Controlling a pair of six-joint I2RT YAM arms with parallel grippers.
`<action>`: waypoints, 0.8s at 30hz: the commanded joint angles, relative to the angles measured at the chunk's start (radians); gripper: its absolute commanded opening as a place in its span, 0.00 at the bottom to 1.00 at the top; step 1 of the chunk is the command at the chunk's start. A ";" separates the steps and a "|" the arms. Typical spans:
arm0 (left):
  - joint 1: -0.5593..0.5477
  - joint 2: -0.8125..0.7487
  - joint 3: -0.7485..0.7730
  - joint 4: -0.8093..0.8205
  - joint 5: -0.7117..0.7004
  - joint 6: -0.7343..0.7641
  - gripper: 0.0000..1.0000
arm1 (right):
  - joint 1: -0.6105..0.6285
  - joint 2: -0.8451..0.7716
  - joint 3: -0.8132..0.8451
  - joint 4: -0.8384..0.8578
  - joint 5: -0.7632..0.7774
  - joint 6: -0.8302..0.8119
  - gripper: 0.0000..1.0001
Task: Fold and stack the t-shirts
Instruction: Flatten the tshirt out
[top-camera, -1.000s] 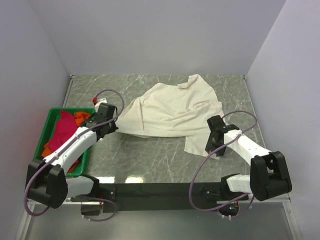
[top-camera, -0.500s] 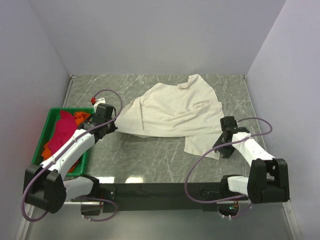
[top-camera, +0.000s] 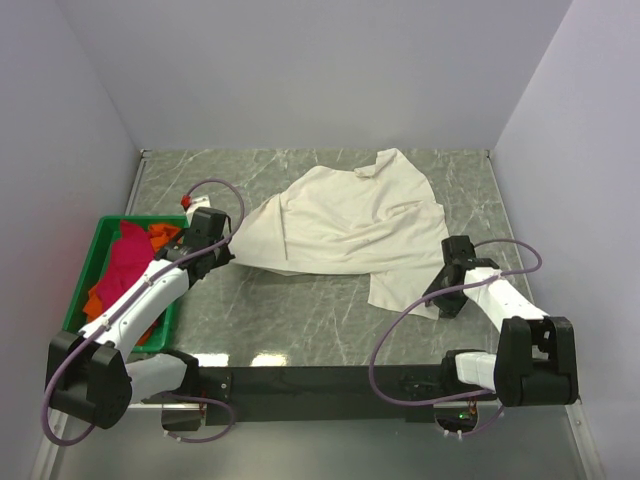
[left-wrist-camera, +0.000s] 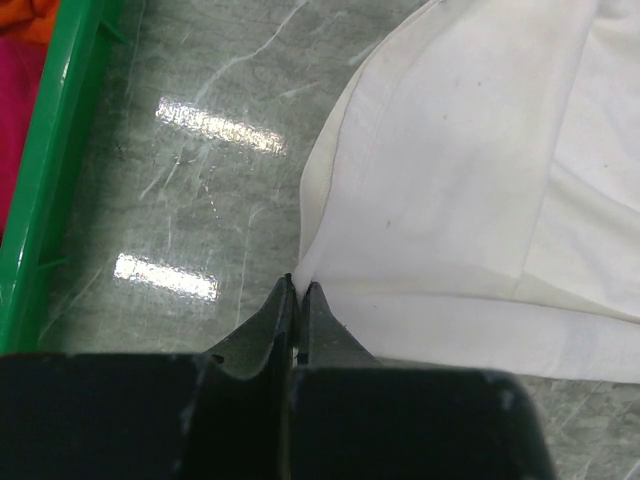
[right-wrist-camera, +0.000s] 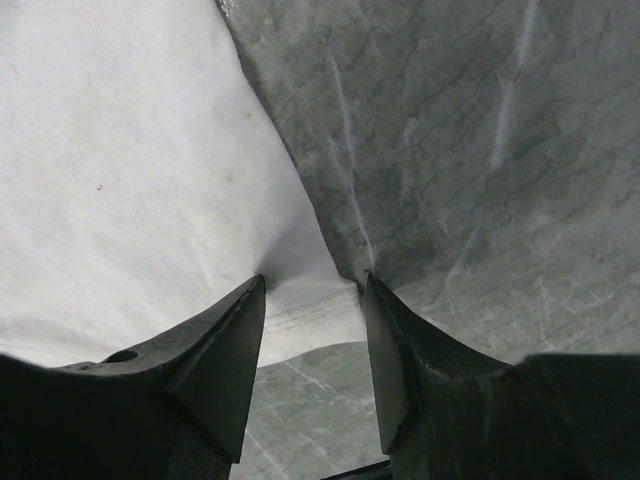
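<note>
A large cream t-shirt (top-camera: 340, 225) lies spread and wrinkled across the marble table (top-camera: 300, 300). My left gripper (top-camera: 226, 250) is shut on the shirt's left edge; in the left wrist view the cloth (left-wrist-camera: 450, 180) is pinched between the closed tips (left-wrist-camera: 298, 285). My right gripper (top-camera: 443, 298) sits at the shirt's near right corner. Its jaws are open (right-wrist-camera: 312, 282), with the stitched hem of the cloth (right-wrist-camera: 120, 150) lying between them. A crimson-pink t-shirt (top-camera: 125, 265) and an orange t-shirt (top-camera: 160, 235) lie crumpled in the crate.
A green plastic crate (top-camera: 100, 232) stands at the left edge of the table, its rim (left-wrist-camera: 50, 170) close to my left gripper. White walls enclose the table on the left, back and right. A black rail runs along the near edge.
My right wrist swung to the right and settled over the shirt's near right corner. The left gripper stayed nearly in place, still holding the cloth.
</note>
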 joint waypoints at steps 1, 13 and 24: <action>0.006 -0.019 -0.001 0.013 -0.002 0.007 0.01 | -0.006 0.014 -0.017 0.038 -0.035 -0.006 0.51; 0.007 -0.010 -0.002 0.008 -0.015 0.002 0.01 | -0.100 -0.009 0.256 0.041 0.120 -0.145 0.51; 0.007 0.005 -0.001 0.004 -0.028 0.002 0.01 | -0.173 0.205 0.341 0.207 -0.023 -0.181 0.50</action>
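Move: The shirt's right edge at the sleeve fold lies some 18 cm ahead of the right hand, about 3 cm to its right and just below fingertip height. The outer cuff corner is right at these fingertips, roughly 1 cm right; the inner cuff corner is about 17 cm left and 3 cm ahead. From the left hand, the sleeve fold is roughly 52 cm right, 6 cm ahead and 10 cm lower. The cuff corner is left lying as the right hand's half-open fingers lift off it and arc forward about 12 cm and some 5 cm right, towards the sleeve fold on the shirt's right edge. The hand rises about 8 cm, then starts to sink, its fingertips tilting forward some 15 degrees. The shirt's left corner stays pinched in the still left hand. ##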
